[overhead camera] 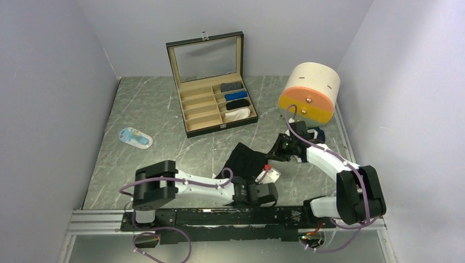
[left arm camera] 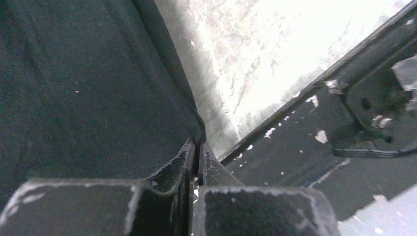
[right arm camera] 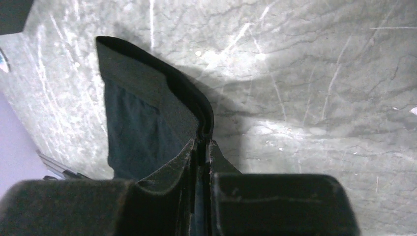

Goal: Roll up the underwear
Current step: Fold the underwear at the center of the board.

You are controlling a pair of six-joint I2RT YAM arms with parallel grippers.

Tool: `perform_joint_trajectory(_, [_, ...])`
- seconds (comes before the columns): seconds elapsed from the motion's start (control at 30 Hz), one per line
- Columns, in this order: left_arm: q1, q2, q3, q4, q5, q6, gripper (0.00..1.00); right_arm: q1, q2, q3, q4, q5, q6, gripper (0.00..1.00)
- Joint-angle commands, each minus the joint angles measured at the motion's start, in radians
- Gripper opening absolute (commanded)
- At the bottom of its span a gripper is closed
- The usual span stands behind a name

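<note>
The black underwear (overhead camera: 245, 160) lies spread on the marble table between my two arms. My left gripper (overhead camera: 266, 176) is at its near right corner, and in the left wrist view the left gripper (left arm camera: 198, 147) is shut on the edge of the black underwear (left arm camera: 88, 88). My right gripper (overhead camera: 279, 150) is at the far right corner; in the right wrist view the right gripper (right arm camera: 202, 143) is shut on the folded waistband of the black underwear (right arm camera: 142, 108), lifting it a little off the table. A navy blue underwear with white trim (overhead camera: 317, 133) lies behind the right arm.
An open compartment case (overhead camera: 204, 112) at the back holds rolled cloths in its right column. A cream, orange and yellow round box (overhead camera: 308, 92) stands at the back right. A small blue and white object (overhead camera: 135, 137) lies at left. A metal rail (overhead camera: 219, 216) runs along the near edge.
</note>
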Motion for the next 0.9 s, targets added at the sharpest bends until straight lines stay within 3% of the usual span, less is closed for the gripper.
perform_joint_trajectory(0.0, [0.057, -0.122, -0.093, 0.189, 0.141, -0.004, 0.05, -0.001, -0.044, 0.06, -0.02, -0.014, 0.037, 0.12])
perform_joint_trajectory(0.47, [0.213, -0.314, -0.378, 0.431, 0.332, -0.063, 0.05, 0.062, 0.056, 0.206, -0.055, -0.018, 0.147, 0.08])
perform_joint_trajectory(0.87, [0.341, -0.456, -0.542, 0.482, 0.4, -0.077, 0.05, 0.198, 0.209, 0.349, -0.065, 0.1, 0.223, 0.06])
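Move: Both grippers already hold the underwear's right edge, a little above the table. From the right hand, the underwear's far left corner lies about 11 cm left, 5 cm ahead and 3 cm lower. Also from it, the white roll in the box is roughly 16 cm ahead and 11 cm left; the blue cloth, 14 cm right and 5 cm ahead. From the left hand, the underwear's middle lies some 11 cm ahead, 10 cm left and 2 cm lower. Keeping their pinch on the two ends of the right edge, both hands lift it and carry it over the underwear towards its left side. The right hand, at the waistband, rises about 4 cm first, then swings mainly left and a bit forward; the left hand, at the near hem, goes left and forward with a smaller rise, its fingers tilting to point farther right. ##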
